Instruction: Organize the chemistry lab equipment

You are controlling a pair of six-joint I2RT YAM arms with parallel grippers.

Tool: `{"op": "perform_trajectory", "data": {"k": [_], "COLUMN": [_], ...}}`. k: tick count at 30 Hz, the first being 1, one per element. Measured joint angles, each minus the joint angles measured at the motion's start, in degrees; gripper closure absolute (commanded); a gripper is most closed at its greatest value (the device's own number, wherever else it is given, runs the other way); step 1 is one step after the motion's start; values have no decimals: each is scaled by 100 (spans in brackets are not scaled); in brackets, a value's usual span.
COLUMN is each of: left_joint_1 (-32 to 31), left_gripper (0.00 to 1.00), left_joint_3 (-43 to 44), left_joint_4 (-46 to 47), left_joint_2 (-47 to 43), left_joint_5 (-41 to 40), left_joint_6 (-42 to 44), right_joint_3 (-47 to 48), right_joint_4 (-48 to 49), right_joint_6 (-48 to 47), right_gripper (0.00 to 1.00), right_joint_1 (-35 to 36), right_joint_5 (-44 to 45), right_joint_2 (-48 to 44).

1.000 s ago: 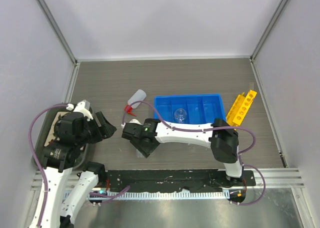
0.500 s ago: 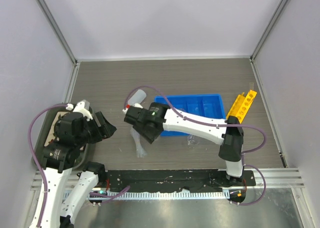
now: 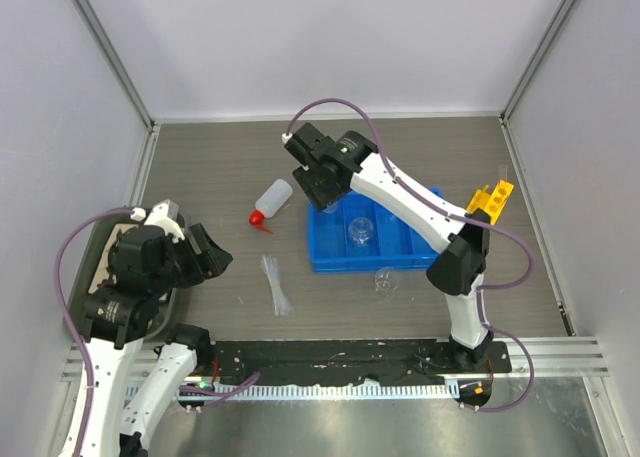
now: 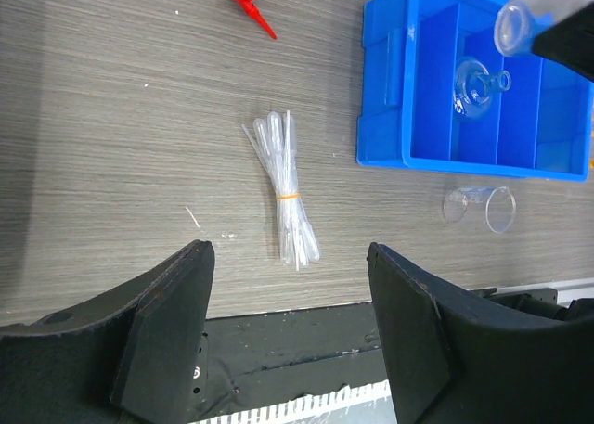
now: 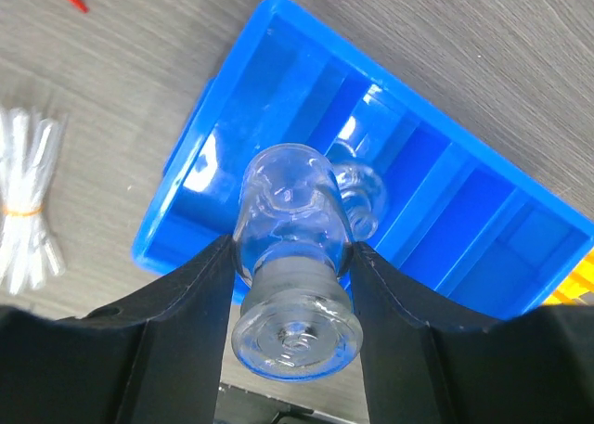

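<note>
My right gripper point(image 5: 290, 246) is shut on a small clear glass beaker point(image 5: 295, 201) with a thick round foot, held in the air over the left end of the blue compartmented bin point(image 3: 420, 195). A round glass flask point(image 3: 360, 230) lies in one of the bin's compartments. Another beaker point(image 3: 385, 279) lies on its side just in front of the bin. A banded bundle of clear pipettes point(image 4: 288, 187) lies on the table, with my open left gripper point(image 4: 288, 257) hovering near its end. The white squeeze bottle point(image 3: 272, 197) with a red nozzle lies left of the bin.
A yellow holed rack point(image 3: 488, 202) leans at the bin's right end. A dark tray point(image 3: 92, 277) sits at the far left under my left arm. The black base rail point(image 3: 340, 362) runs along the near edge.
My right arm has lifted the glass beaker from the near table beside the pipettes and carried it away, to above the bin's left end. The pipette bundle is now uncovered. The left arm has not moved.
</note>
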Motion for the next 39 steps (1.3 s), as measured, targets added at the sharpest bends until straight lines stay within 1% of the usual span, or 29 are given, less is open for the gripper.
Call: {"op": "perform_trajectory", "data": {"k": [6, 9, 17, 24, 28, 33, 36, 37, 39], "left_joint_1": [0, 0, 0, 0, 0, 0, 0, 0, 0], "left_gripper": [28, 28, 29, 28, 28, 28, 29, 28, 29], "left_joint_3": [0, 0, 0, 0, 0, 0, 0, 0, 0], "left_joint_4": [0, 2, 7, 7, 7, 2, 0, -2, -2], "left_joint_2": [4, 28, 118, 136, 136, 136, 136, 136, 136], "left_joint_5": [-4, -7, -11, -31, -55, -61, -76, -81, -96], "left_joint_6": [20, 61, 109, 111, 116, 116, 120, 120, 120], "right_joint_3": [59, -157, -835, -1126, -1283, -1335, -1335, -1335, -1335], "right_joint_4": [170, 378, 933, 1360, 1600, 1777, 1825, 1847, 1871], "right_joint_6": [-236, -297, -343, -341, -337, -323, -319, -317, -315], "right_gripper": [78, 78, 78, 78, 74, 72, 66, 61, 57], "right_joint_1": [-415, -546, -669, -704, -743, -772, -778, -780, -793], "right_joint_5": [-249, -382, -734, -905, -951, -979, -986, -984, -984], "right_joint_2": [828, 1047, 1080, 1095, 1095, 1189, 1244, 1244, 1244]}}
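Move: The right hand already grips a glass flask; the far end of the blue tray's left compartment lies about 5 cm ahead, level sideways and some 17 cm below. From that hand, the round flask in the tray is about 1 cm ahead, 8 cm right; the wash bottle 9 cm ahead, 13 cm left; the beaker 11 cm back, 13 cm right. The idle left hand has that compartment end about 19 cm ahead, 24 cm right. The right hand lowers the gripped flask about 15 cm, easing 5 cm forward, into the tray's left compartment. ##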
